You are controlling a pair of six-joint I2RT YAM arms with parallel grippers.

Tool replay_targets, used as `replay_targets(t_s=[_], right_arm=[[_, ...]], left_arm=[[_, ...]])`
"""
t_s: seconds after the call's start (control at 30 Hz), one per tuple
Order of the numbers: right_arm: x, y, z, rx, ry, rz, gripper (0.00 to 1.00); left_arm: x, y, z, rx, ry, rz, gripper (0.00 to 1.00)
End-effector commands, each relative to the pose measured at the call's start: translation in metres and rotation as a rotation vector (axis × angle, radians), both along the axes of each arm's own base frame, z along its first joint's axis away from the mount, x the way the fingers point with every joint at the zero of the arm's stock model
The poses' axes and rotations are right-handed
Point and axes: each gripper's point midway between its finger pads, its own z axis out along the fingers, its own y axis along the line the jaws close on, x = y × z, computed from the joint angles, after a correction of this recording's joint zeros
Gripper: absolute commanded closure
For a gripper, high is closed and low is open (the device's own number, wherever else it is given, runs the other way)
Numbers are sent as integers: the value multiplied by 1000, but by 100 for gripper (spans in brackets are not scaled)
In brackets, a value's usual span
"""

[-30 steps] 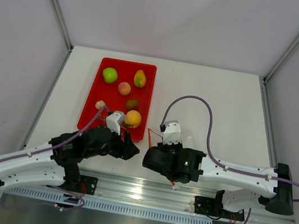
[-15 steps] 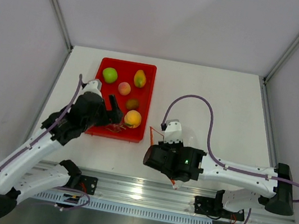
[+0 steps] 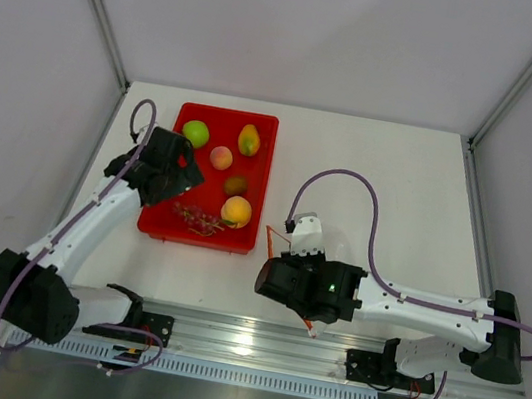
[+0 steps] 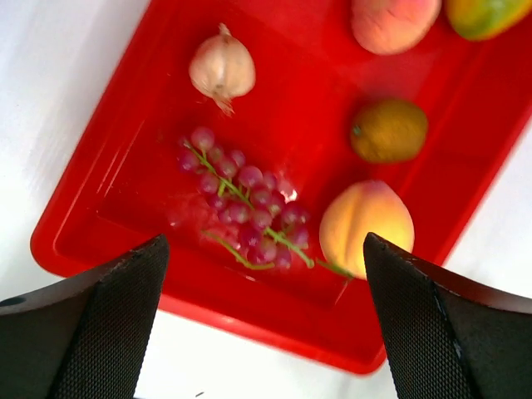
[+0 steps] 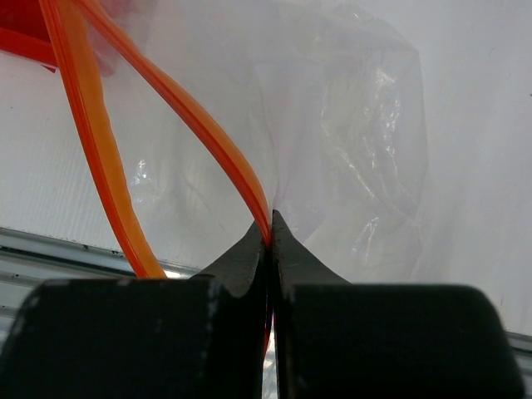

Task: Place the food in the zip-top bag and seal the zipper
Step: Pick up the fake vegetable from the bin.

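Note:
The food lies in a red tray: green apple, mango, peach, kiwi, a larger yellow-orange peach and a dark red grape bunch. My left gripper hovers open over the tray's left side. Its wrist view has the grape bunch between the wide jaws and the garlic bulb beyond. My right gripper is shut on the orange-red zipper of the clear zip-top bag, holding its mouth open. The zipper shows right of the tray.
A second strand of the zipper loops down on the left in the right wrist view. The metal rail runs along the near table edge under both arms. White walls and frame posts close in the table's sides and back.
My left arm has swung from beside the bag back and left over the tray, its jaws widening. The grape bunch has come into view in the tray's front. The right arm has not moved.

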Motion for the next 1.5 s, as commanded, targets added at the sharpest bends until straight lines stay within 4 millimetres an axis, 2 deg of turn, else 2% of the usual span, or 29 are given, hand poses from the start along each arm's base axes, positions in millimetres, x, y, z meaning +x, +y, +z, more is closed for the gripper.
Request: replay_targets(t_s=[0.0,0.03,0.2,0.4,0.6,0.97,1.47], right_arm=[[4,4,11,36,-25,-10,100],[4,4,10,36,-25,-10,100],[4,3,10,46,-22,-7,100],[4,0,10,37,-22,-5,100],[5,-5,9,29,-20,-1,100],[10,-11,6,33,-6,18,100],[11,-7,-4,34,28,49,100]], left_arm=[[15,12,6,-19,9,142,1],[18,15,7,-12,20,169,0],[30,19,-18,-5,114,271,1],[26,31,-44,-22,183,516,0],[33,39,-58,-20,182,620,0],[56,40,-87,-68,237,724,1],[87,41,-99,-99,231,787,1]])
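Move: The fake vegetable, a garlic bulb in the red bin, lies about 9 cm ahead of the left gripper, 5 cm to its left and some 14 cm below. The grapes are roughly 8 cm nearer the base than the garlic and 7 cm to its right. The large yellow peach lies about 15 cm to the garlic's right and 4 cm nearer. From the right gripper the garlic is around 23 cm ahead, 32 cm left and 16 cm down. Bring the open left gripper down into the bin towards the garlic bulb, sinking about 10 cm while easing forward and slightly left, then finish with a nearly level push forward. On the way turn the wrist counter-clockwise some 40 degrees and tip the fingers steeper, keeping them wide open to either side of the garlic, not yet closing. ##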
